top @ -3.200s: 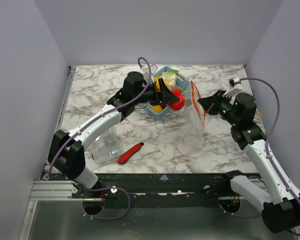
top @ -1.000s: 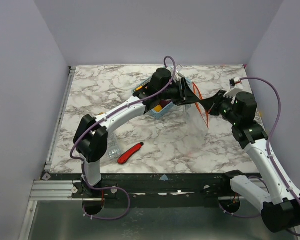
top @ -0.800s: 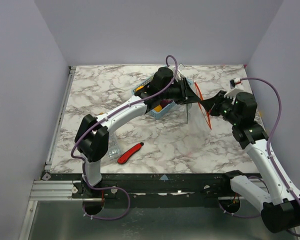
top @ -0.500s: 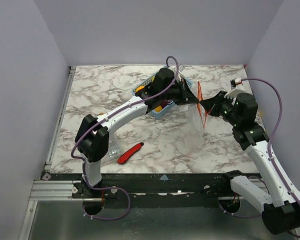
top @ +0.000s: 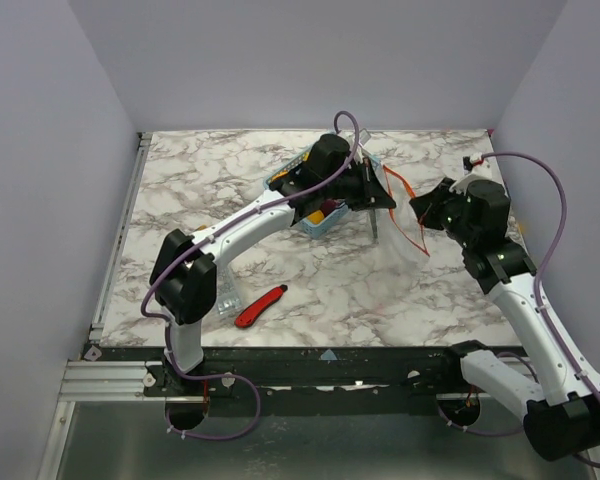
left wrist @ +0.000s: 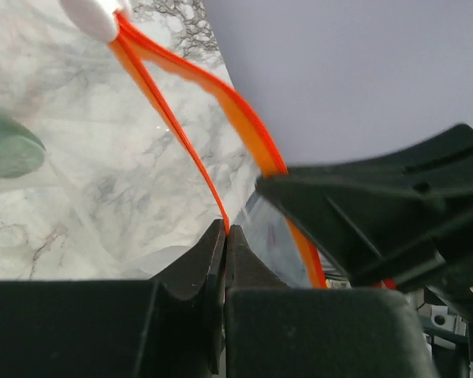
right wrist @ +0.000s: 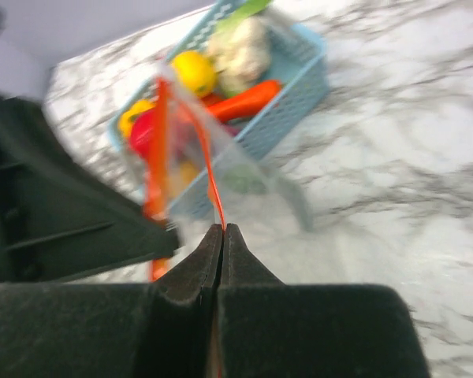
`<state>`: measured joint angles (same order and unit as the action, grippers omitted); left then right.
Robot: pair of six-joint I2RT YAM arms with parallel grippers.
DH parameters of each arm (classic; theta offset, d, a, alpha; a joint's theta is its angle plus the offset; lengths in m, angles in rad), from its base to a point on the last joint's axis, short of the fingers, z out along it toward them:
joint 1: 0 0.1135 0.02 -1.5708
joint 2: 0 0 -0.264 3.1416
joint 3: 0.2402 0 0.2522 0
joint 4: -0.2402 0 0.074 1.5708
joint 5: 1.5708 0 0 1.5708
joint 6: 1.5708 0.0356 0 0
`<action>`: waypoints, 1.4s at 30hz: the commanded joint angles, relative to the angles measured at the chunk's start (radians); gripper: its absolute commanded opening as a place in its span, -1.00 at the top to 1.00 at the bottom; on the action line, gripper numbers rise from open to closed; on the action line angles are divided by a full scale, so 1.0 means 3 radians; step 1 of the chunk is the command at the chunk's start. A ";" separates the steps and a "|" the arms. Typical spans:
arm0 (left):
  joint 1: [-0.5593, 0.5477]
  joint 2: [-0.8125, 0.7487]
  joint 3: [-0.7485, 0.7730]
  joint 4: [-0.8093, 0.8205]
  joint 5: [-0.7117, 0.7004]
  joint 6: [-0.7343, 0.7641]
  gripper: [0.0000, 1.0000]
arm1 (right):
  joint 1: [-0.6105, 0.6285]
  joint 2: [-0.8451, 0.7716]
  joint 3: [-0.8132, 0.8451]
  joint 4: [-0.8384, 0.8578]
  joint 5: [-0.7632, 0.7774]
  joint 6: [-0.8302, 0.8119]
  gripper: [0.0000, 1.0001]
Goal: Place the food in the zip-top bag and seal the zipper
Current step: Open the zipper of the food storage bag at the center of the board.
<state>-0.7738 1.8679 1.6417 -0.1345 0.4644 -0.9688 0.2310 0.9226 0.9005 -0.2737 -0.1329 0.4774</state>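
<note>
The clear zip-top bag (top: 394, 238) hangs between my two grippers above the table, its mouth spread into a loop. My left gripper (left wrist: 225, 230) is shut on one side of the orange zipper (left wrist: 248, 126); a white slider (left wrist: 93, 16) sits at the strip's far end. My right gripper (right wrist: 222, 228) is shut on the other side of the zipper (right wrist: 209, 169). In the top view the left gripper (top: 378, 200) and right gripper (top: 417, 212) stand close together. The food lies in the blue basket (right wrist: 296, 102): a yellow piece (right wrist: 193, 72), a white piece (right wrist: 240, 47), an orange piece (right wrist: 248, 101), a red piece (right wrist: 144, 130).
A red utility knife (top: 260, 306) lies near the table's front. A clear ridged box (top: 224, 296) sits partly behind the left arm's elbow. The basket (top: 318, 226) is under the left forearm, just left of the bag. Grey walls enclose the table.
My left gripper has closed on the zipper strip. The right gripper shifted slightly back and right, and the bag's mouth now bows open between the two.
</note>
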 commanded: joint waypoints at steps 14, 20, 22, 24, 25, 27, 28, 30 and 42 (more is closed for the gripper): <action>0.0175 0.0639 0.0924 0.0563 0.1618 -0.0825 1.00 | 0.0035 0.0681 0.0897 -0.0905 0.2595 -0.0508 1.00; 0.0183 0.0908 0.1167 0.0331 0.1414 -0.0636 1.00 | 0.0034 0.0732 0.0942 -0.0955 0.2882 -0.0658 0.99; 0.0190 0.1013 0.1210 0.0226 0.1404 -0.0560 1.00 | 0.0037 0.0714 0.0960 -0.1011 0.2875 -0.0684 0.99; 0.0203 0.1039 0.1136 0.0159 0.1371 -0.0403 1.00 | 0.0033 0.0642 0.0920 -0.0977 0.2836 -0.0719 0.99; 0.0212 0.1026 0.1083 0.0063 0.1326 -0.0279 1.00 | 0.0038 0.0598 0.0886 -0.0943 0.2751 -0.0716 0.99; 0.0236 0.0963 0.0941 -0.0156 0.1216 -0.0023 1.00 | 0.0035 0.0506 0.0812 -0.0893 0.2244 -0.0598 0.99; 0.0255 0.0923 0.0850 -0.0197 0.1198 0.0054 1.00 | 0.0037 0.0467 0.0743 -0.0816 0.1810 -0.0561 0.99; 0.0291 0.0797 0.0599 -0.0158 0.1183 0.0125 1.00 | 0.0036 0.0400 0.0543 -0.0626 0.1250 -0.0531 0.99; 0.0418 0.0320 0.0047 -0.0433 0.0924 0.0483 0.32 | 0.0034 0.0507 0.0327 -0.0363 0.0575 -0.0601 0.99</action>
<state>-0.6525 2.0850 1.6894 -0.2356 0.7940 -0.9009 0.2424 1.0618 1.0138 -0.4297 0.1551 0.2974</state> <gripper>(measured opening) 0.256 0.005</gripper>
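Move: Each hand already has a side of the zip-top bag's orange rim pinched; the mouth's middle lies level with both, about 3 cm to the left hand's right and 3 cm to the right hand's left. From the left hand, the cucumber inside the bag hangs some 12 cm below and about 3 cm ahead, 2 cm left; the blue basket stands roughly 14 cm ahead, 13 cm left and 20 cm below. The right hand, shut on its side of the rim, sweeps some 13 cm to the right with a little forward and turns clockwise nearly 40 degrees, then swings more than halfway back left, ending slightly lower but still well out from the left hand. The left hand first lifts its side about 7 cm, drifts right, then sinks about 15 cm to well below its starting height and eases back left away from the right hand, its wrist turned clockwise and tipped down, its fingers starting to part at the rim at the end. ##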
